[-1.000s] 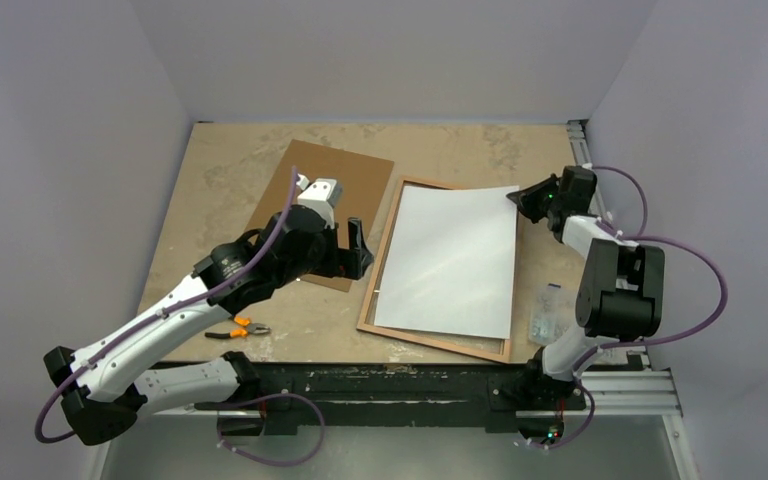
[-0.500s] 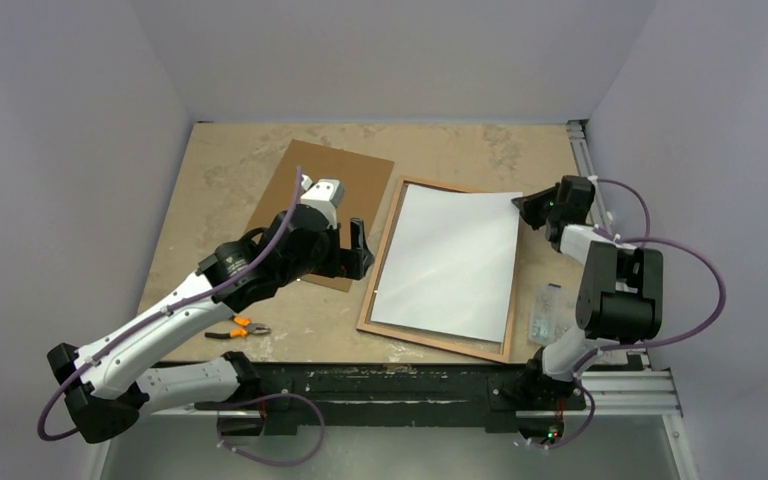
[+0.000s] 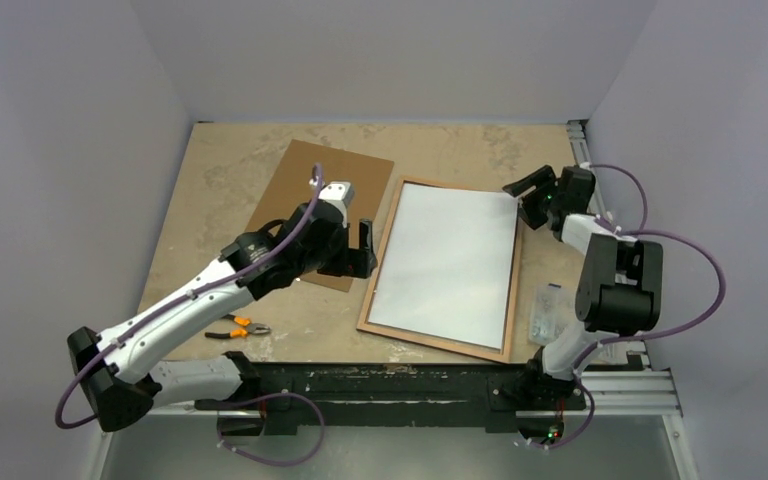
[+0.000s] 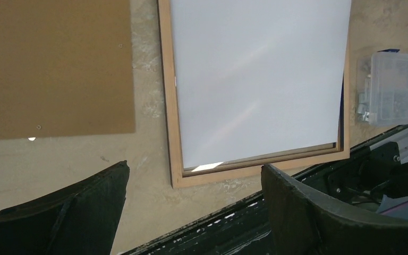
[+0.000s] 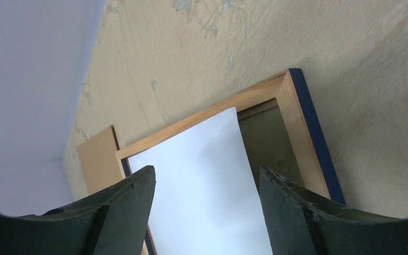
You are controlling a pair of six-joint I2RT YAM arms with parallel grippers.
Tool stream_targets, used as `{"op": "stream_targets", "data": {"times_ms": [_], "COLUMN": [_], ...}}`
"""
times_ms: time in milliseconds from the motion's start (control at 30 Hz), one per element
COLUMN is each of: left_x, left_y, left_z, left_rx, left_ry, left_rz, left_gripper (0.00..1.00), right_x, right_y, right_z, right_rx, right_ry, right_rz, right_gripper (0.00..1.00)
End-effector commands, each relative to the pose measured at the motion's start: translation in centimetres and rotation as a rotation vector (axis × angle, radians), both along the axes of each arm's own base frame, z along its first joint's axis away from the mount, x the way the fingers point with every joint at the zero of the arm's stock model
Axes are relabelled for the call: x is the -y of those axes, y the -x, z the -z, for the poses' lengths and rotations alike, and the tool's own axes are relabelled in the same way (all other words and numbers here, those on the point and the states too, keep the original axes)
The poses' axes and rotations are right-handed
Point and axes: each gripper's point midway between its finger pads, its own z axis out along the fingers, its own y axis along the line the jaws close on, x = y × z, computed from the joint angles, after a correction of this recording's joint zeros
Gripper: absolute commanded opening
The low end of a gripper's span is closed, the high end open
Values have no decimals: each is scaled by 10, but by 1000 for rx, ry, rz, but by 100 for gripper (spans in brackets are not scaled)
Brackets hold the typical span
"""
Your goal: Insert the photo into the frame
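Note:
The frame [image 3: 377, 270] lies flat at mid-table with its wood-brown back up. The photo [image 3: 447, 258] rests in it, plain white side up and slightly askew; its print side is hidden. My right gripper [image 3: 523, 200] hovers open at the frame's far right corner, with nothing between its fingers. In the right wrist view the photo [image 5: 202, 186] and frame rail [image 5: 297, 133] lie below the open right gripper [image 5: 206, 170]. My left gripper [image 3: 362, 248] is open just left of the frame. In the left wrist view the left gripper [image 4: 194, 166] hangs above bare table beside the frame [image 4: 172, 133] and photo [image 4: 257, 74].
A brown backing board [image 3: 325, 195] lies left of the frame, partly under my left arm. Orange-handled pliers [image 3: 238, 328] sit near the front left edge. A clear plastic box [image 3: 547, 312] stands at the front right by the right arm's base. Walls close in on three sides.
My right gripper has opened and let go of the photo's far right corner; the photo has not yet settled flat into the frame. The left arm shifted slightly right.

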Motion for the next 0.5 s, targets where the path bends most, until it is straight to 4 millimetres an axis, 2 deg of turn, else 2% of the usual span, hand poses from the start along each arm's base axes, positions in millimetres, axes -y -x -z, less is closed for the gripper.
{"op": "stream_targets", "data": {"times_ms": [0, 133, 300, 367, 467], "left_x": [15, 23, 26, 29, 40], "left_y": [-3, -9, -18, -20, -19], "left_z": [21, 66, 116, 130, 152], "left_rx": [-109, -231, -323, -346, -384], "left_ry": [9, 39, 141, 154, 188], "left_rz": [25, 6, -5, 2, 28], "left_gripper": [92, 93, 93, 92, 92], "right_x": [10, 10, 20, 24, 25], "right_y": [15, 46, 88, 99, 105], "right_z": [-26, -21, 0, 9, 24], "right_rx": [-18, -89, -221, -271, -327], "right_ry": [94, 137, 240, 277, 295], "right_rz": [-4, -13, -27, -38, -65], "right_gripper": [70, 71, 71, 71, 71]}}
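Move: The frame's left side runs beneath the left hand, its middle about 7 cm ahead, 2 cm right and some 20 cm below; the photo's middle is 5 cm ahead and 17 cm right, the brown board 16 cm ahead and 14 cm left. For the right hand, the frame's right side has its middle about 14 cm back, level sideways and 8 cm below; the photo's middle is 11 cm back and 17 cm left, the screw box 24 cm back and 8 cm right. The left hand plunges some 15 cm almost straight down towards the frame's left side, near its closer end, its fingers wide open and tipping about 25 degrees more downward. Already clear of the photo, the right hand draws back about 8 cm along the frame's right side in a low arc, first up nearly 3 cm and then down again, rolling its left side down and tipping its open fingers down by roughly 10 degrees each, with no new touch to be seen. ##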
